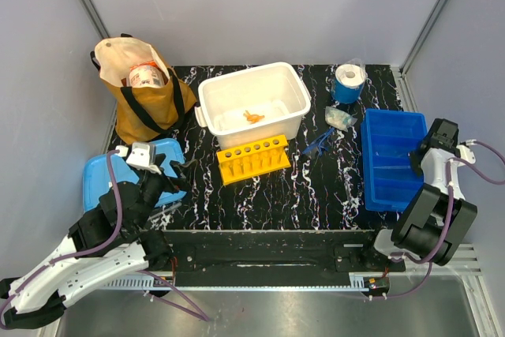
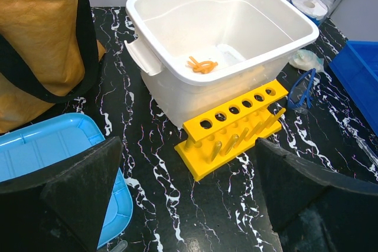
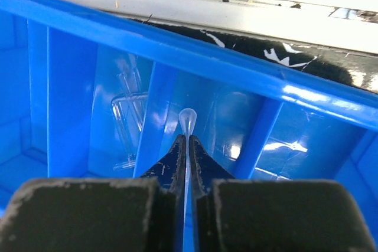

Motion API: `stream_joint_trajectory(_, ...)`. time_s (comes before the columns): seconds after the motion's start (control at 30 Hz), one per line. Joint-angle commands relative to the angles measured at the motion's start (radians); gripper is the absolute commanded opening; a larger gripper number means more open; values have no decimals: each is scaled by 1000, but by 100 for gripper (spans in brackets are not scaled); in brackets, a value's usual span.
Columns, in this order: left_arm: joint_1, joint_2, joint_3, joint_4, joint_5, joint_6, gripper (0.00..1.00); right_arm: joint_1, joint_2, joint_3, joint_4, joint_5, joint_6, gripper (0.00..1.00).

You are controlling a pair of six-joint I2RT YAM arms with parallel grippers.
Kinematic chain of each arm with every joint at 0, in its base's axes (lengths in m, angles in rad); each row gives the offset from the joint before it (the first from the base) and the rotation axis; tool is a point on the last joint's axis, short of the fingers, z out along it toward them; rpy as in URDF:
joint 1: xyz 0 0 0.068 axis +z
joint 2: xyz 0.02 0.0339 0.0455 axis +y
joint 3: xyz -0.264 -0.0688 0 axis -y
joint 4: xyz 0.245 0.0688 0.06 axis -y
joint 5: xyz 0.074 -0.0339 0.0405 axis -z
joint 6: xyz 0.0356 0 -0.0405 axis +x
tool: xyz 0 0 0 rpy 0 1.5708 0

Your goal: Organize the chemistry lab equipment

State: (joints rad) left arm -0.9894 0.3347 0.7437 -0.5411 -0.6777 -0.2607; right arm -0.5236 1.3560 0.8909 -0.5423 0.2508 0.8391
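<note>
My right gripper [image 3: 188, 140] is shut on a thin clear dropper tube [image 3: 188, 117], whose bulb tip sticks out past the fingertips. It hangs over the dividers of the blue compartment bin [image 3: 177, 57] at the table's right [image 1: 392, 116]. A clear glass piece [image 3: 127, 110] lies in one compartment. My left gripper [image 2: 186, 175] stands open high up by the right edge of the light blue tray at the left, nothing between its fingers. The yellow-orange knotted piece [image 2: 202, 65] lies in the white tub [image 1: 237, 88]. Blue-framed safety glasses [image 1: 318, 144] and a small clear packet [image 1: 341, 118] lie right of the tub.
A yellow tube rack [image 1: 252, 158] stands in front of the white tub. A brown cloth bag [image 1: 146, 100] is at the back left, with a light blue tray [image 1: 96, 183] before it. A blue roll [image 1: 347, 83] stands at the back right.
</note>
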Motion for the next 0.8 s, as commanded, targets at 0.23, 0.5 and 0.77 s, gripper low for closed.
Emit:
stream_joint_trajectory(0.23, -3, 18, 6, 52, -2, 15, 99, -29, -3, -21, 54, 90, 8, 6)
stream_joint_trajectory(0.5, -5, 23, 5, 47, -5, 15, 99, -29, -1, -9, 68, 58, 11, 25)
stream_joint_trajectory(0.77, -3, 44, 3, 43, -8, 2, 99, -30, -64, 29, 71, -48, -78, 34)
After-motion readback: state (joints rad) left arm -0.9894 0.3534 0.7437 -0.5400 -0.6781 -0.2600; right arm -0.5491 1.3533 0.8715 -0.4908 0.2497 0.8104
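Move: The pipette in the right fingers is going to the blue tray's compartment underneath; the middle of its floor is about 6 cm left, 1 cm back and 4 cm below the right hand. The tray's right wall is some 3 cm to the right of this hand, its rim about 1 cm lower. The glass pieces in the next compartment lie around 4 cm ahead, 1 cm left and 4 cm down. From the left hand the compartment is roughly 65 cm right, 8 cm ahead and 25 cm lower. With the right gripper already low over the tray and still pinching the pipette, ease about 1.5 cm to the right, towards the side wall, and nearly 1 cm back. Then hold that height and open the fingers to about a third, letting go of the pipette over its compartment; drift roughly 1 cm forward and slightly left as they part. ##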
